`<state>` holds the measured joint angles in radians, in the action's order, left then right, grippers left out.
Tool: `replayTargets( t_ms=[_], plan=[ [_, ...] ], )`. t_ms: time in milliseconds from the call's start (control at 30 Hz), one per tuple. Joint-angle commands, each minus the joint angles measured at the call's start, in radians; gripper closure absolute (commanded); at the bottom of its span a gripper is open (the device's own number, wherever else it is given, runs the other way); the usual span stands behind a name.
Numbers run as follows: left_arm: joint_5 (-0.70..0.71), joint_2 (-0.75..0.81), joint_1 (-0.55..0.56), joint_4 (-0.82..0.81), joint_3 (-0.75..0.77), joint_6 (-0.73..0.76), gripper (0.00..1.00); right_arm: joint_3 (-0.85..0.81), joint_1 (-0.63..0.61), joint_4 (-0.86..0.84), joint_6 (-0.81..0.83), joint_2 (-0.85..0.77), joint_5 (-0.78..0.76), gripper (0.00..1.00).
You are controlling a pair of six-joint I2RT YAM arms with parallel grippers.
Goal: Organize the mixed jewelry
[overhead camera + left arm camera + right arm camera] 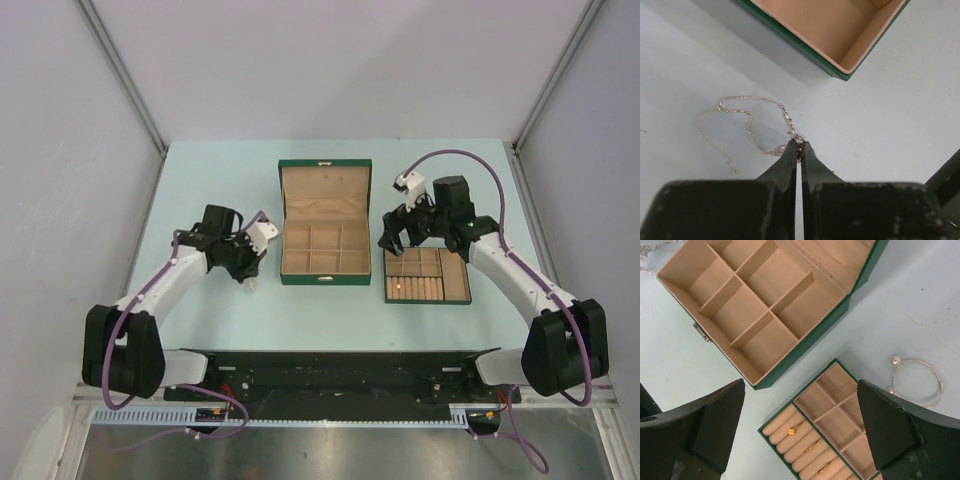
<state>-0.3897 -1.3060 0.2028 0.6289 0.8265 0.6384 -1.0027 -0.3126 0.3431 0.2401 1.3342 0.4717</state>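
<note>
A long fine silvery chain necklace (747, 117) lies in loose curves on the pale blue table, left of my left gripper (799, 146). That gripper is shut, its tips pinching the necklace's pale beaded cluster above the table. In the top view it (247, 278) sits just left of the open green box (325, 225). My right gripper (801, 385) hangs open and holds nothing, above the gap between the box (760, 277) and the flat green tray (840, 412). A thin silvery loop with pearl ends (896, 360) rests on the table behind the tray.
Gold rings (790, 430) sit in the tray's tan rolls. The tray (455, 285) lies right of the box, under the right arm. The box lid stands up at its far side. White walls close in the table on the left, right and back.
</note>
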Motion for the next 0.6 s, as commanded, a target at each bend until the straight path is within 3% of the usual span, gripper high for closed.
replayTargets(
  t_ms=[0,567],
  plan=[
    [-0.070,0.053,0.006,0.083,0.074,0.037,1.00,-0.046,-0.031,-0.015,0.008,-0.017,0.025,0.00],
    [-0.273,0.128,0.006,0.319,0.401,0.015,1.00,-0.281,-0.141,0.077,0.028,0.023,0.160,0.00]
  ],
)
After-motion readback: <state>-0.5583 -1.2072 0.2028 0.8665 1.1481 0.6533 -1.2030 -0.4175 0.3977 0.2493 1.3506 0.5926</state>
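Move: My left hand still pinches the necklace, its tips some 6 cm above the table; the middle of the jewelry box lies about 10 cm ahead of it, 16 cm to its right and 4 cm lower. From my empty right hand the held necklace is roughly 31 cm left, 7 cm back and 11 cm lower, the box about 15 cm left, 3 cm ahead and 14 cm down, and the ring tray 6 cm right, 1 cm ahead and 15 cm below. I keep my left fingers shut on the necklace and raise it faster and faster, about 12 cm, easing some 3 cm right towards the box while the wrist tilts the fingertips outward. My right hand, still wide open and empty, rises about 7 cm and swings 6 cm left over the box's right side towards the necklace, turning a little counter-clockwise. ##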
